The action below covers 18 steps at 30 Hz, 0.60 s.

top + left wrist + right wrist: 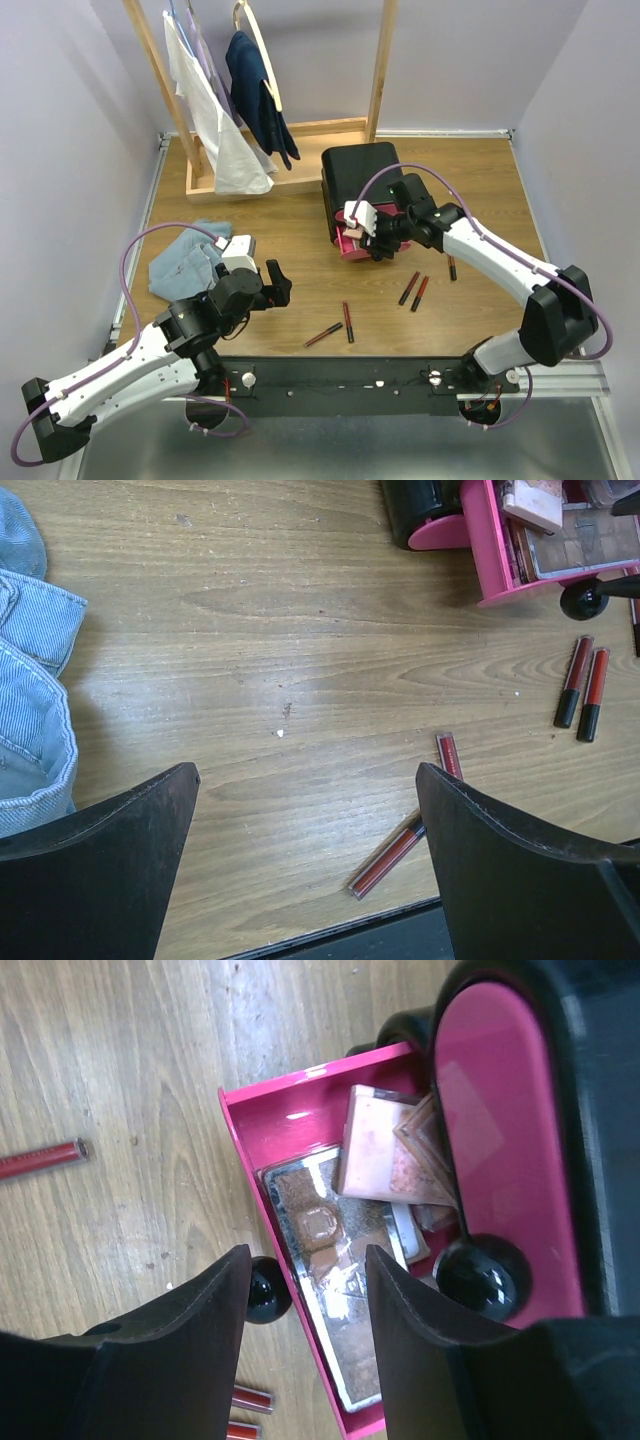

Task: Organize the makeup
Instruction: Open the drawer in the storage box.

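The black box [360, 172] has its lowest pink drawer [245, 1150] pulled out. Inside lie a long silver-edged eyeshadow palette [318, 1228] and pink-brown palettes [375, 1145]. My right gripper [307, 1260] is open and hangs over the drawer's front wall, its left finger beside the black knob [267, 1293]. In the top view that right gripper [375, 240] is at the drawer. Several lip tubes lie on the wood: one pair [348, 322] at the near middle and another pair [414, 290] to the right. My left gripper [270, 285] is wide open above bare wood, with two tubes [390, 855] by its right finger.
A crumpled light blue cloth [190, 262] lies behind my left arm. A wooden clothes rack [260, 160] with hanging garments stands at the back. Another lip tube [452, 267] lies under the right arm. A closed pink drawer front [500, 1140] sits above the open one.
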Available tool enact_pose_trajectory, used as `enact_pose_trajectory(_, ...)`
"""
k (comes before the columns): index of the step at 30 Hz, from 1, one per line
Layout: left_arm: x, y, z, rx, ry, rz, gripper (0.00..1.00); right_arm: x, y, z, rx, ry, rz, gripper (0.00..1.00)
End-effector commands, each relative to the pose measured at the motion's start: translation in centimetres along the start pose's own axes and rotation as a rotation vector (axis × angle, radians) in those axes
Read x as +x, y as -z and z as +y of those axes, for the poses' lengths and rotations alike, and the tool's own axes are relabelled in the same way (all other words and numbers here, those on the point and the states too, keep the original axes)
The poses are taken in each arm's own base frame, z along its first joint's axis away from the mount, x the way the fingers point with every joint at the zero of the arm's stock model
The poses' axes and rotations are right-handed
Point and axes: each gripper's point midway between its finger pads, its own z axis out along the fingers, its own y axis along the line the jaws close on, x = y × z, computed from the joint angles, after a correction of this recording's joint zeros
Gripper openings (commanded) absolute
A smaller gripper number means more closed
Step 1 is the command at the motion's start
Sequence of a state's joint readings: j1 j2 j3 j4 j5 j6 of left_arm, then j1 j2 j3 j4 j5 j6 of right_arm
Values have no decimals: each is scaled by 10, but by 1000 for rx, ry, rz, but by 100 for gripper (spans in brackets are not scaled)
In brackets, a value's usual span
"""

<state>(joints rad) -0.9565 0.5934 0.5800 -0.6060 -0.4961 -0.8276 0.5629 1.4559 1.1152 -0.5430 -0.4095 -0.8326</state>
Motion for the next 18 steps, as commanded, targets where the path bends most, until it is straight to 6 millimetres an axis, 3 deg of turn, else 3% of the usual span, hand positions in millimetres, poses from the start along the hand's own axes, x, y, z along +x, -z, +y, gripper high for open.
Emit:
enact_pose_trajectory(1,0,0,-1,15,14,-8,99,7,-7,-2,-23,25,30,56)
enact_pose_trajectory(8,0,0,-1,16,18,-12,99,12,-16,1,-63,25,42,42)
enact_pose_trajectory(12,0,-1,0,15,16,-11,99,6,-14,-1,-70,43,31,22)
enact_pose_trajectory(18,1,-2,-1,16,13,-11,99,-23,1,-31,42,70,-22,9)
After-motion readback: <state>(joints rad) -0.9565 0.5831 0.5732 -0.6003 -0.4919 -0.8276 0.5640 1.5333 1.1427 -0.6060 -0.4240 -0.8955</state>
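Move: The open lower drawer's front rim runs right beneath the right gripper, about 3 cm below the hand point, between the parted fingers; its round knob sits about 2 cm back and 5 cm below. The upper drawer's knob is some 5 cm ahead, 1 cm right and level in height. Two lip glosses lie about 9 cm right, 6 cm back and 8 cm below. From the left gripper, that rim is roughly 11 cm ahead, 20 cm right and 4 cm lower. Lower the right gripper nearly 3 cm straight down onto the open lower drawer's front wall, one finger outside by the knob and one inside, tipping the wrist only about 5 degrees. Close the fingers most of the way on the way down until they pinch the rim, easing up barely half a centimetre at the end. ##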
